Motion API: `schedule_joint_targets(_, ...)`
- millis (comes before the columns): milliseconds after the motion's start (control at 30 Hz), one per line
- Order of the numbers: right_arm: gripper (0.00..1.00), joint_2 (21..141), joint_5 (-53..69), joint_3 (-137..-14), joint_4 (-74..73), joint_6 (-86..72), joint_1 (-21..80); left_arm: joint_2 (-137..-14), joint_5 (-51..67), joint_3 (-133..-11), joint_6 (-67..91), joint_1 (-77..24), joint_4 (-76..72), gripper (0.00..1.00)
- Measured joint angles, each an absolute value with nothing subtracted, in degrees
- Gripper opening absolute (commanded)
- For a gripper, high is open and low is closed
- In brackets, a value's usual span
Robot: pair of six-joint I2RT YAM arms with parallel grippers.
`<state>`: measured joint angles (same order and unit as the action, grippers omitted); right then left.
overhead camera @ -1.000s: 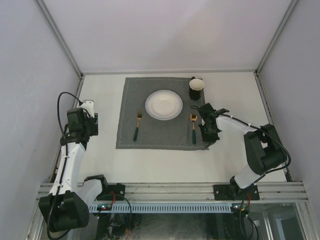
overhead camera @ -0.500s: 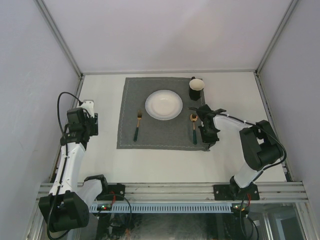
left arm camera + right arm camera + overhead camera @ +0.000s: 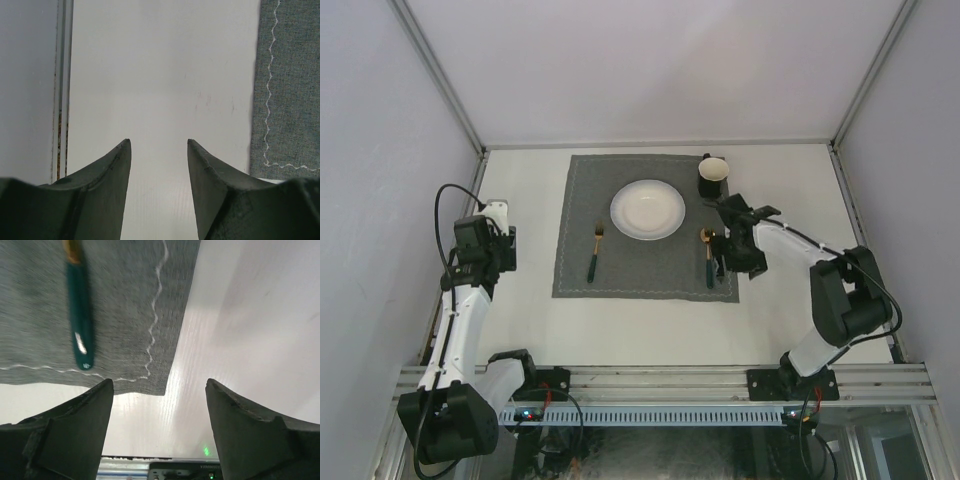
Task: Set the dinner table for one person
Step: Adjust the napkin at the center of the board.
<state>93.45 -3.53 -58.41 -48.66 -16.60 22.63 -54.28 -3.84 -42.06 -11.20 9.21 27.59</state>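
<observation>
The off-white dinner table (image 3: pixel 790 310) carries a grey stitched mat (image 3: pixel 640 275). On the mat lie a white plate (image 3: pixel 647 209), a fork (image 3: pixel 595 250) to its left and a teal-handled spoon (image 3: pixel 707 256) to its right. A black mug (image 3: pixel 711 176) stands at the mat's far right corner. My right gripper (image 3: pixel 730 258) hovers at the mat's right edge beside the spoon. In the right wrist view it (image 3: pixel 159 381) is open and empty, with the spoon handle (image 3: pixel 80 315) and mat corner (image 3: pixel 160 385) below. My left gripper (image 3: pixel 485 250) is open and empty over bare table (image 3: pixel 159 141).
Aluminium rails (image 3: pixel 855 215) edge the table, with grey walls behind them. The left rail (image 3: pixel 62 85) shows beside the left gripper, and the mat's left edge (image 3: pixel 287 85) lies to its right. The arm bases and a cable track (image 3: pixel 650 412) run along the near edge.
My right gripper has moved a little toward the far side along the mat's right edge, away from the near right corner. The left arm has not moved.
</observation>
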Motion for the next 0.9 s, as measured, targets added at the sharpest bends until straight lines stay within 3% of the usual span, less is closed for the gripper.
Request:
schedule_joint_targets(233, 0.64, 90.1, -6.7, -67.1, -47.5, -14.0, 21.0, -54.2, -3.9, -42.1, -11.2, 9.2, 27.6, 0.53)
schedule_joint_targets(600, 0.43, 93.5, -13.8, -67.7, -37.7, -6.7, 18.2, -53.4, -3.9, -42.1, -11.2, 9.2, 27.6, 0.53)
schedule_joint_targets(900, 0.42, 94.0, 2.3, -78.1, -35.9, 0.7, 20.1, -53.5, -3.9, -42.1, -11.2, 9.2, 27.6, 0.53)
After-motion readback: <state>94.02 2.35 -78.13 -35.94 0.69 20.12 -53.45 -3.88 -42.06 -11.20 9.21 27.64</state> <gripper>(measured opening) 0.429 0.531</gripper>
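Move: The right hand hangs open just over the napkin's near right corner, which lies about 2 cm back and 3 cm below. The mug it heads towards stands some 26 cm ahead and 5 cm left; the spoon's middle is about 8 cm ahead and 7 cm left, the plate roughly 21 cm ahead and 21 cm left. From the left hand the mug is about 23 cm ahead, 52 cm right and 10 cm lower. Towards the mug and the far part of the napkin's right edge, the right hand leaves the near corner, already clear of the cloth, going about 15 cm forward and 11 cm up. It veers slightly right, then swings left over the last third, ending about 5 cm left. The fingers narrow to roughly half open and tip up some 30 degrees towards forward, while the wrist turns counter-clockwise. ##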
